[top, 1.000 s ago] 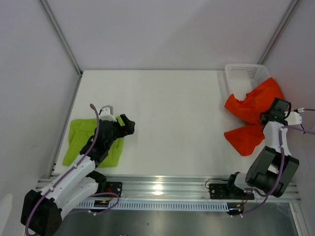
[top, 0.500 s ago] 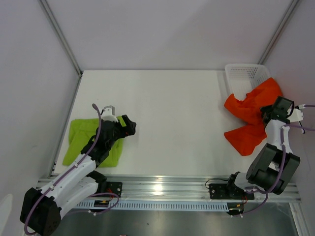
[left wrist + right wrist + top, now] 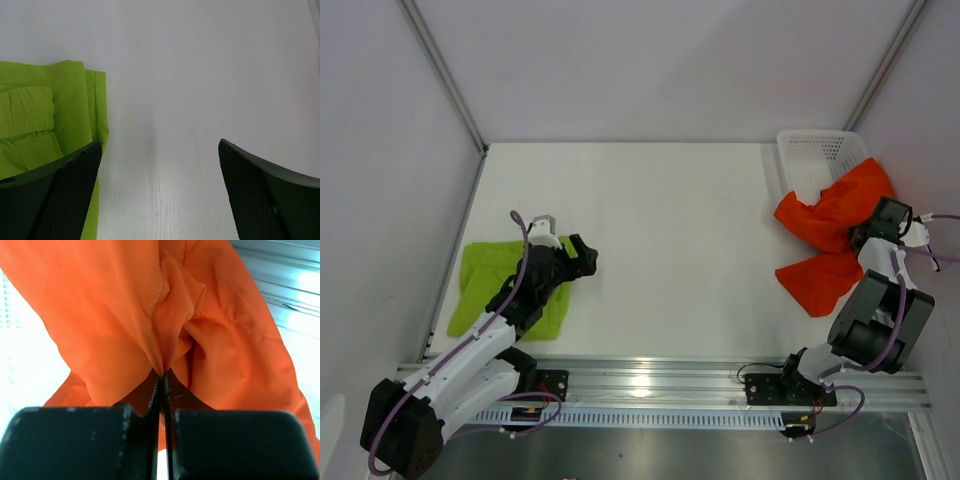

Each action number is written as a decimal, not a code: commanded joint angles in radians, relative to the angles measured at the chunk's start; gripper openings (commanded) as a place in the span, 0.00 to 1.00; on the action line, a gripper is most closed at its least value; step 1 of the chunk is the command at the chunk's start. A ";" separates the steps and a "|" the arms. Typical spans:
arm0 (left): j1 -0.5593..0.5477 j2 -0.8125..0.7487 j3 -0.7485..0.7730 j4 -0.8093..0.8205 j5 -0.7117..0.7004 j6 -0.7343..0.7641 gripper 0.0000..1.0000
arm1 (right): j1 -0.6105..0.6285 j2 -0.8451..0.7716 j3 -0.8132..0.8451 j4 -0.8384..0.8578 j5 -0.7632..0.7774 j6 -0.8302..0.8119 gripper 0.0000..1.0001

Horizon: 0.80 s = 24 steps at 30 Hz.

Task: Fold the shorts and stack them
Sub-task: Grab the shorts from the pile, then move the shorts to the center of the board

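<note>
The lime green shorts (image 3: pixel 485 285) lie folded flat at the table's left side; their right edge (image 3: pixel 75 107) shows in the left wrist view. My left gripper (image 3: pixel 582 257) hovers just past that right edge, wide open with only bare table between its fingers (image 3: pixel 159 190). The orange-red shorts (image 3: pixel 825 235) sprawl crumpled at the right, partly draped over the basket. My right gripper (image 3: pixel 865 238) is shut on a pinched fold of this orange cloth (image 3: pixel 162 371), which bunches upward from the fingertips.
A white mesh basket (image 3: pixel 815 150) stands at the back right corner under part of the orange shorts. The aluminium rail (image 3: pixel 650 385) runs along the near edge. Grey walls close in the table on the left, back and right.
My right gripper opened briefly and has closed again on the orange shorts, shifting slightly toward the back. The left arm has barely moved.
</note>
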 commanded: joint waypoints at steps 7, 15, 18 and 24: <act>-0.023 0.027 0.034 0.039 -0.024 0.029 0.99 | -0.006 -0.139 0.209 -0.156 0.032 -0.073 0.00; -0.029 0.007 0.026 0.035 -0.042 0.032 0.99 | 0.004 -0.376 0.442 -0.104 -0.331 -0.056 0.00; -0.032 0.011 0.034 0.032 -0.045 0.034 0.99 | 0.013 -0.429 0.543 0.010 -0.523 0.002 0.00; -0.047 -0.018 0.035 0.016 -0.076 0.043 0.99 | 0.092 -0.477 0.670 0.224 -0.794 0.226 0.00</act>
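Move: My right hand already has a gathered bit of the red shorts between its shut fingers; their heap is centred about 5 cm to its left, 2 cm ahead and 4 cm below. The white basket's middle lies some 13 cm ahead and 7 cm left of that hand, a few cm lower. The folded green shorts are roughly 85 cm left and 12 cm back. From my idle left hand, the red shorts are about 60 cm right and 9 cm ahead. Keeping my right fingers shut on the pinched red cloth, I pull it up off the pile, slowly at first and then fast, about 45 cm in all. Halfway up I start swinging left too, some 15 cm, easing back a little near the top, while the wrist tips up until the fingers point forward and slightly upward, turning counter-clockwise. ##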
